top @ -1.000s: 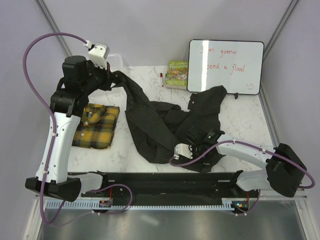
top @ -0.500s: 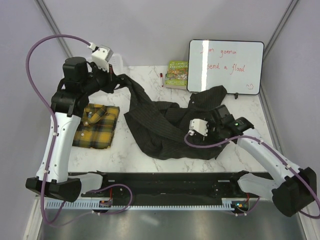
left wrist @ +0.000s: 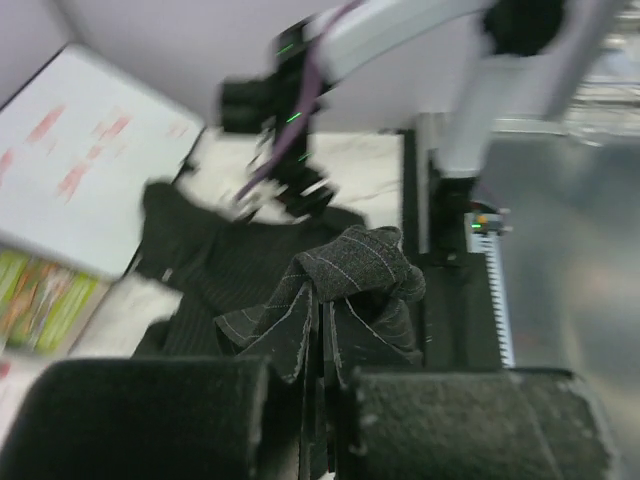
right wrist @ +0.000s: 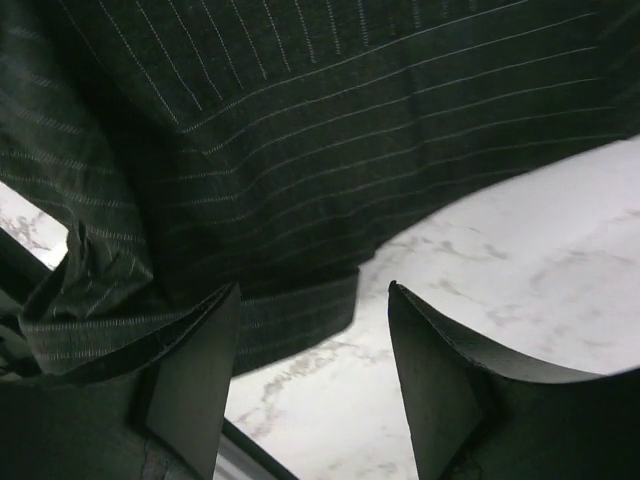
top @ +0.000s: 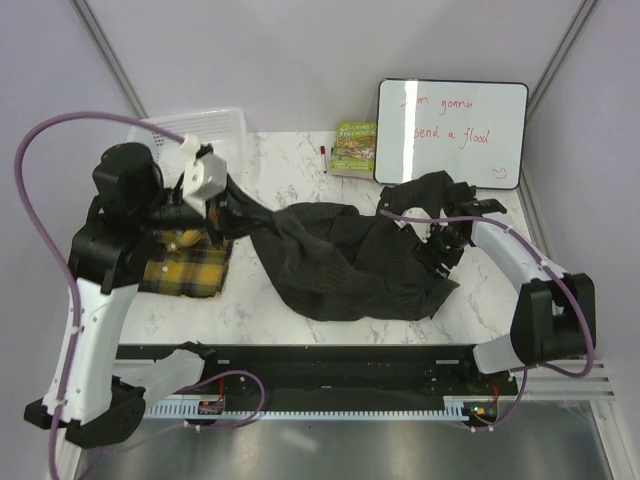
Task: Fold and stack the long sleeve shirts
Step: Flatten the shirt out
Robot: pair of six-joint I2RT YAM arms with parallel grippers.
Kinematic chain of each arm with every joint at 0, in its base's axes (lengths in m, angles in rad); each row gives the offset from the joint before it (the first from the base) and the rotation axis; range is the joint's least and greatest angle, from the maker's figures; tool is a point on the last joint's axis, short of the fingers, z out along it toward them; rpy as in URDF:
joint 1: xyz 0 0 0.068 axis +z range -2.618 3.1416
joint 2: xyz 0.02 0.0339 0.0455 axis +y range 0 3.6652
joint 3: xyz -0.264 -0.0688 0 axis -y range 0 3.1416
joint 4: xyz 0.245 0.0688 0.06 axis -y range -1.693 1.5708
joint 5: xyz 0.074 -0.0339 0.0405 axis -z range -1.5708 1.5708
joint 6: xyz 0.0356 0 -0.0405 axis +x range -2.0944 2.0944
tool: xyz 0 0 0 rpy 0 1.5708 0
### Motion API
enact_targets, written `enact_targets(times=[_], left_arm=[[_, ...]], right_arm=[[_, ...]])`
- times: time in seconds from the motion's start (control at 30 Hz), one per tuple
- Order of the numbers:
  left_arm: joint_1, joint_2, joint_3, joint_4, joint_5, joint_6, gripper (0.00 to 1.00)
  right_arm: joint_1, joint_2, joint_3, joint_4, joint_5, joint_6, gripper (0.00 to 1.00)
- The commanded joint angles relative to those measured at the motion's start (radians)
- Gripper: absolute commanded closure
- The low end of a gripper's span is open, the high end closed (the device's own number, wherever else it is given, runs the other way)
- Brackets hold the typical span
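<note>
The dark pinstriped long sleeve shirt [top: 340, 262] lies crumpled across the middle of the marble table. My left gripper [top: 228, 212] is shut on a bunched edge of it at its left end; the left wrist view shows the cloth [left wrist: 345, 290] pinched between the pads [left wrist: 450, 420]. The yellow-and-black plaid shirt [top: 188, 272] lies folded at the left, partly under the left arm. My right gripper [top: 443, 243] hovers over the dark shirt's right part. In the right wrist view it [right wrist: 313, 292] stands open above the shirt's hem [right wrist: 300, 130] and bare marble, holding nothing.
A whiteboard [top: 452, 132] and a small book [top: 353, 147] stand at the back. A white mesh basket [top: 205, 126] sits at the back left behind the left arm. The black rail [top: 320, 365] runs along the table's near edge.
The left gripper has risen and come nearer with the dark shirt's edge, carrying it right. The right arm has swung from the shirt's near edge to its far right, and its jaws have widened.
</note>
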Motion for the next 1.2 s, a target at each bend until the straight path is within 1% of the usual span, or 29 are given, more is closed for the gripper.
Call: enact_targets(times=[0.0,0.03,0.07,0.1,0.13,0.17,0.2,0.27,0.33,0.37,0.4,0.43,0.47,0.57,0.6,0.7,0.77,0.8,0.87,0.9,0.93,0.97,1.0,1.07,1.1,1.13,1.17], left_arm=[[-0.161,-0.099,0.054,0.126,0.206,-0.139,0.98],[-0.167,-0.101,0.055,0.301,0.268,-0.234,0.98],[-0.167,-0.098,0.054,0.417,0.302,-0.361,0.98],[-0.175,-0.090,0.039,0.582,0.330,-0.645,0.98],[-0.187,-0.084,0.023,0.895,0.340,-0.789,0.98],[-0.204,-0.078,0.008,1.015,0.331,-0.905,0.97],[-0.235,-0.070,0.012,1.051,0.319,-0.997,0.95],[-0.255,-0.060,-0.003,1.051,0.305,-1.009,0.95],[-0.270,-0.075,-0.101,1.041,0.331,-0.993,0.95],[-0.273,-0.083,-0.141,1.006,0.339,-0.980,0.95],[-0.279,-0.093,-0.220,0.945,0.339,-0.900,0.94],[-0.282,-0.109,-0.248,0.853,0.298,-0.824,0.94],[-0.286,-0.112,-0.283,0.629,0.263,-0.641,0.97],[-0.324,-0.104,-0.357,0.431,0.096,-0.378,0.98],[-0.330,-0.094,-0.377,0.385,-0.014,-0.340,0.98],[-0.336,-0.037,-0.432,0.343,-0.193,-0.222,0.98],[-0.338,-0.008,-0.469,0.341,-0.320,-0.176,0.98],[-0.339,0.026,-0.481,0.306,-0.387,-0.139,0.98],[-0.347,0.057,-0.517,0.271,-0.472,-0.050,0.98],[-0.354,0.083,-0.529,0.252,-0.560,-0.019,0.98],[-0.358,0.091,-0.547,0.234,-0.621,0.004,0.98],[-0.358,0.097,-0.595,0.235,-0.686,0.033,0.98],[-0.358,0.112,-0.616,0.231,-0.784,0.062,0.98],[-0.358,0.112,-0.690,0.222,-0.848,0.135,0.98],[-0.358,0.108,-0.714,0.211,-0.838,0.168,0.98],[-0.358,0.082,-0.739,0.164,-0.795,0.209,0.98],[-0.358,0.063,-0.777,0.095,-0.726,0.342,0.98]], right_arm=[[0.016,0.104,0.026,0.046,-0.053,0.144,0.32],[0.027,0.147,0.026,0.049,-0.037,0.152,0.33],[0.036,0.164,0.020,0.064,-0.034,0.169,0.34],[0.056,0.177,0.011,0.076,-0.030,0.175,0.34],[0.070,0.192,-0.008,0.090,-0.014,0.176,0.35],[0.082,0.197,-0.017,0.121,-0.004,0.190,0.34],[0.111,0.203,-0.024,0.133,0.015,0.196,0.34],[0.125,0.220,-0.022,0.145,0.035,0.209,0.35],[0.125,0.226,-0.002,0.145,0.040,0.218,0.35],[0.125,0.227,0.005,0.145,0.061,0.219,0.35],[0.125,0.227,0.006,0.142,0.072,0.210,0.35],[0.125,0.234,0.008,0.142,0.084,0.203,0.35],[0.125,0.240,0.005,0.136,0.114,0.195,0.35],[0.125,0.275,-0.012,0.156,0.188,0.172,0.35],[0.123,0.283,-0.018,0.170,0.235,0.169,0.35],[0.123,0.293,-0.025,0.227,0.308,0.173,0.35],[0.122,0.304,-0.009,0.266,0.349,0.189,0.35],[0.117,0.309,-0.003,0.280,0.406,0.192,0.35],[0.104,0.330,0.027,0.323,0.447,0.190,0.35],[0.079,0.339,0.043,0.332,0.464,0.195,0.35],[0.067,0.342,0.076,0.343,0.481,0.193,0.34],[0.054,0.344,0.090,0.345,0.495,0.186,0.35],[0.050,0.335,0.103,0.346,0.501,0.174,0.35],[0.045,0.316,0.124,0.348,0.517,0.144,0.34],[0.045,0.294,0.130,0.349,0.518,0.140,0.33],[0.045,0.281,0.150,0.328,0.511,0.135,0.33],[0.042,0.269,0.164,0.304,0.491,0.134,0.32]])
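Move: The left hand holds one end of the dark shirt high over the table; the shirt's middle lies about 10 cm ahead, 21 to the right and 44 below. From that hand the plaid shirt is some 27 cm left and 14 ahead, the green book 43 ahead and 18 right, both about 44 below. From the open right hand, the shirt's right edge is straight below by 8 cm, its far sleeve 20 ahead and 4 left, the whiteboard 38 ahead and 4 right. Back and up in a quick swing of about 16 cm, the left hand draws its pinched end of the shirt, then whips forward and down towards the shirt's middle, finishing nearly 30 cm below its start with the fingers tipped downward. Meanwhile the open right hand sinks to the shirt's right edge, edges left and back to the right, then slides forward and to the right towards the far sleeve, staying low and tilting. ##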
